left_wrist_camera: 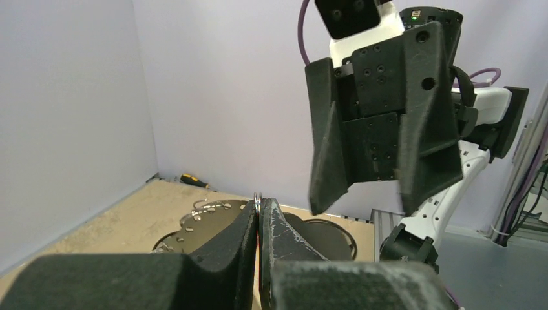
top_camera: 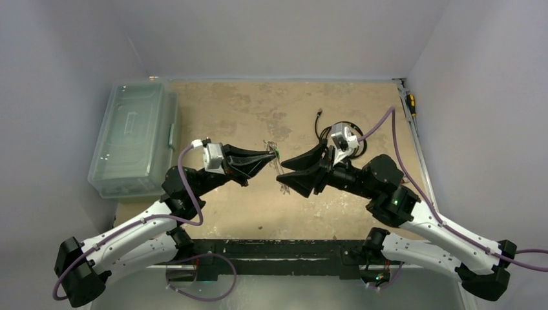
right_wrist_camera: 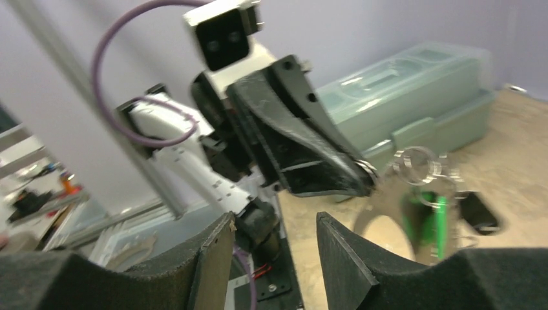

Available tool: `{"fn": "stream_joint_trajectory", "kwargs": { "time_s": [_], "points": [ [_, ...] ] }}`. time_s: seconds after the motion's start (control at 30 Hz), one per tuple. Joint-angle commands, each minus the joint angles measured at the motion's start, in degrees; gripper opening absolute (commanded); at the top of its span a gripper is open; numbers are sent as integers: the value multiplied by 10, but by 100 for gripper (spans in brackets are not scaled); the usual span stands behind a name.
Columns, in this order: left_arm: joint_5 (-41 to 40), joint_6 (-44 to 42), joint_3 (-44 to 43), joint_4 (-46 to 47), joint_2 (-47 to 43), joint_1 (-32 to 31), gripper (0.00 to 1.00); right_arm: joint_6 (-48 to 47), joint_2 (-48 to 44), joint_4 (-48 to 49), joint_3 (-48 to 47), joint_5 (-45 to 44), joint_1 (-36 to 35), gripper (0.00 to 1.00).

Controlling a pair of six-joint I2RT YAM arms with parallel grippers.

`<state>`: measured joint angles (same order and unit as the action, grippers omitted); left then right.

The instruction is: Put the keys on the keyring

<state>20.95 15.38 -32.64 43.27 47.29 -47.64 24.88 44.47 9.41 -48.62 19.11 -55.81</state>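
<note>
My left gripper [top_camera: 272, 155] is shut on the rim of the silver keyring [right_wrist_camera: 414, 165], holding it above the middle of the table. In the left wrist view only a thin edge of the keyring [left_wrist_camera: 258, 196] shows between the closed pads. A green-headed key [right_wrist_camera: 430, 219] and a black-headed key [right_wrist_camera: 479, 212] hang from the ring, blurred. My right gripper [top_camera: 282, 172] faces the left one from the right, a short gap away, slightly nearer the table's front. It is open and holds nothing [right_wrist_camera: 274, 227]. The ring and keys sit to the left of its fingers.
A clear plastic lidded box [top_camera: 133, 139] stands at the table's left edge. A black coiled cable [top_camera: 342, 133] lies behind the right arm. A yellow-and-black screwdriver [top_camera: 411, 103] rests by the far right wall.
</note>
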Motion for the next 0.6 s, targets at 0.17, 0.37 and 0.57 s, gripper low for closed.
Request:
{"fn": "stream_joint_trajectory", "kwargs": {
  "time_s": [0.17, 0.37, 0.57],
  "points": [
    [-46, -10, 2, 41, -8, 1, 0, 5, 16, -71, -12, -174, -3, 52],
    [-65, -6, -1, 40, 1, 2, 0, 2, 53, -74, -34, -176, -10, 51],
    [-71, 3, -1, 41, 10, 2, 0, -18, 86, -74, -61, -207, -15, 46]
  ]
}}
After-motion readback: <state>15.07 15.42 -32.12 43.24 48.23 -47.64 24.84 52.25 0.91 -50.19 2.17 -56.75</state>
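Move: Ahead of and below the half-open right hand, the keyring plate hangs from the shut left fingers, its middle about 5 cm ahead, 1 cm left and 5 cm down. The left fingertips are some 5 cm ahead and 2 cm left, about level; the green tag is roughly 7 cm ahead, 1 cm left and 3 cm down. From the left hand, the plate's middle lies about 2 cm right and 5 cm down, neither ahead nor back. Swinging forward and then mostly down, the right hand travels about 6 cm each way towards the lower, bare rim of the keyring plate, fingers still half open. Its wrist turns some 15 degrees clockwise while the fingertips dip to about level. The left hand keeps its pinch at the plate's upper edge and eases about 2 cm forward. ##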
